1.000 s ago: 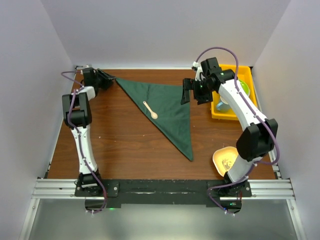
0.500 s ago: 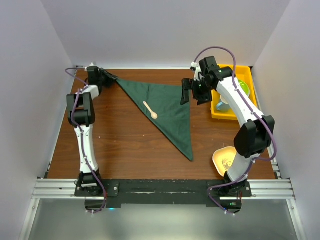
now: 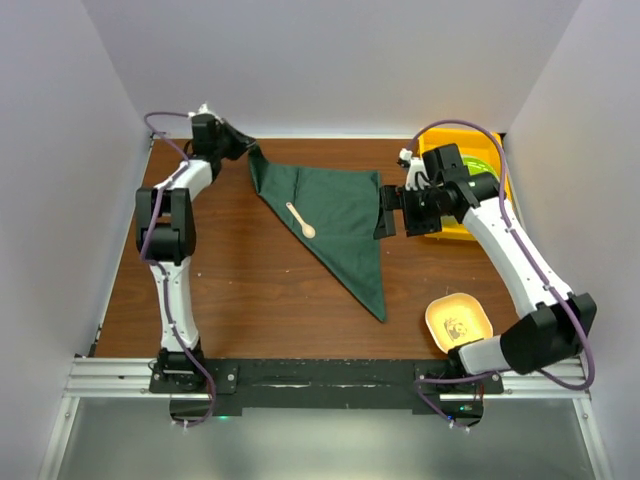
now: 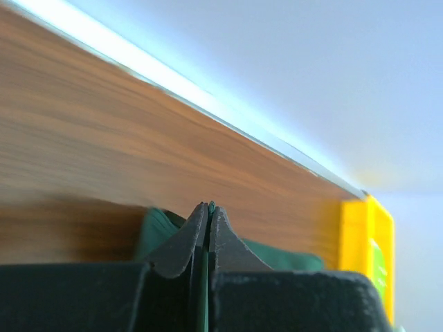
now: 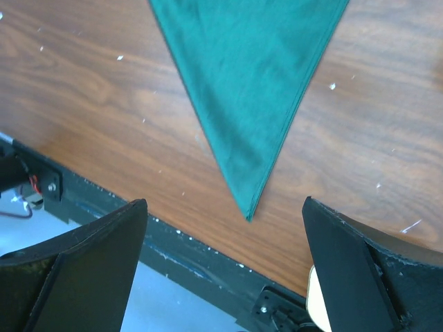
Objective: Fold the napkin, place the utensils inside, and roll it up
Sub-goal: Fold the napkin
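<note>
The dark green napkin (image 3: 345, 225) lies folded in a triangle on the brown table, one point toward the near edge. The small pale wooden spoon (image 3: 300, 219) rests on its left part. My left gripper (image 3: 251, 153) is at the far left corner of the cloth and shut on it. In the left wrist view a thin green edge shows between the shut left gripper (image 4: 209, 207) and the napkin (image 4: 158, 232) bunches behind. My right gripper (image 3: 386, 212) hovers open over the right edge. The right wrist view shows the napkin's near tip (image 5: 249, 83) below the open right gripper (image 5: 223, 201).
A yellow tray (image 3: 446, 227) with green items stands at the far right, behind the right wrist. A pale yellow bowl (image 3: 458, 320) sits near the right arm's base. The back wall is close behind the left gripper. The black front rail (image 5: 194, 266) borders the table.
The left gripper has shut on the napkin's far left corner and drawn it rightward, bunching the cloth. The right gripper moved nearer and rightward, its elbow swinging out to the right.
</note>
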`<state>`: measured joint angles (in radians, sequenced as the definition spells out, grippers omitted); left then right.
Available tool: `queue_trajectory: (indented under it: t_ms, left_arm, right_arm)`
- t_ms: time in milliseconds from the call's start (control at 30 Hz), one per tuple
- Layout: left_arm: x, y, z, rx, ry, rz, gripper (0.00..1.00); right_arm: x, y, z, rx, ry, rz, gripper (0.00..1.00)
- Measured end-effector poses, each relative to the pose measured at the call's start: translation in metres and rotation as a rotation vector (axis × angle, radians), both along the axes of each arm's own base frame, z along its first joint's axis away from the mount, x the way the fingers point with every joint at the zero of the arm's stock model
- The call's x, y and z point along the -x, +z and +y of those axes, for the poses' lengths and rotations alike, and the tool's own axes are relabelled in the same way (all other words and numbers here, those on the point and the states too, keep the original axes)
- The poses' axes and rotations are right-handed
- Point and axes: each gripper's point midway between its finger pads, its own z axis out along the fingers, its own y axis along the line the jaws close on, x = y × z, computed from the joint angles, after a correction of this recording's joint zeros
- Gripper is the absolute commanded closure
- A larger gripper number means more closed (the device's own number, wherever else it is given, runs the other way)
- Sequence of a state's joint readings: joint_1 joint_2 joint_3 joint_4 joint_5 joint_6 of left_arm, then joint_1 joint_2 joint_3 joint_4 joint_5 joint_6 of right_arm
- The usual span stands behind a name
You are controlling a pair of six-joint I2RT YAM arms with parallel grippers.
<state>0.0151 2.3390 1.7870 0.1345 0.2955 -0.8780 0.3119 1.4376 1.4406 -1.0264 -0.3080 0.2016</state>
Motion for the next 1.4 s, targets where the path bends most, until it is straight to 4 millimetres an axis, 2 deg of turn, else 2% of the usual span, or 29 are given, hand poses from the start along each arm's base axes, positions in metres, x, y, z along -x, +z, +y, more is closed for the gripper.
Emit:
queue_trajectory:
  t_ms: [33, 133, 233, 333, 433, 633, 767, 967, 1400]
  left_arm:
    - [0.007, 0.016, -0.015, -0.001, -0.023, -0.021, 1.00]
    - [0.043, 0.058, -0.072, 0.004, -0.115, -0.073, 1.00]
    - [0.088, 0.077, -0.123, 0.011, -0.215, -0.088, 1.00]
    - [0.129, 0.074, -0.158, 0.012, -0.294, -0.062, 1.00]
    - [0.165, 0.050, -0.178, -0.001, -0.346, 0.005, 1.00]
    - [0.213, 0.000, -0.199, -0.023, -0.411, 0.137, 1.00]
    - [0.229, -0.007, -0.217, -0.014, -0.443, 0.162, 1.00]
    - [0.245, -0.011, -0.238, 0.008, -0.478, 0.167, 1.00]
    - [0.250, -0.040, -0.234, -0.014, -0.460, 0.233, 1.00]
  right_arm:
    - [0.005, 0.001, 0.000, -0.009, 0.004, -0.005, 0.02]
    - [0.016, 0.002, 0.001, -0.039, 0.016, -0.018, 0.02]
    - [0.024, 0.007, 0.002, -0.061, 0.024, -0.030, 0.02]
    - [0.027, 0.015, 0.005, -0.088, 0.035, -0.054, 0.02]
    - [0.033, 0.020, 0.008, -0.115, 0.047, -0.074, 0.02]
    - [0.046, 0.018, 0.011, -0.132, 0.066, -0.065, 0.02]
    - [0.053, 0.017, 0.013, -0.133, 0.081, -0.066, 0.02]
    - [0.060, 0.011, 0.013, -0.129, 0.090, -0.054, 0.02]
    - [0.067, 0.005, 0.012, -0.122, 0.094, -0.043, 0.02]
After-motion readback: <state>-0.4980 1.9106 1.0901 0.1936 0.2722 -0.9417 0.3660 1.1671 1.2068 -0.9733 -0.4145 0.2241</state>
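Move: The left hand already pinches the napkin's far-left corner, raised off the table. The spoon it is to be folded over lies on the napkin about 19 cm back and 16 cm to the right, some 8 cm below. The napkin's far-right corner is roughly 41 cm right and about level. From the right hand, open and high, the spoon is about 16 cm ahead, 25 cm left and 19 cm below. Left hand arcs the still-pinched corner some 35 cm back-right over the spoon; open right hand retreats 7 cm. ##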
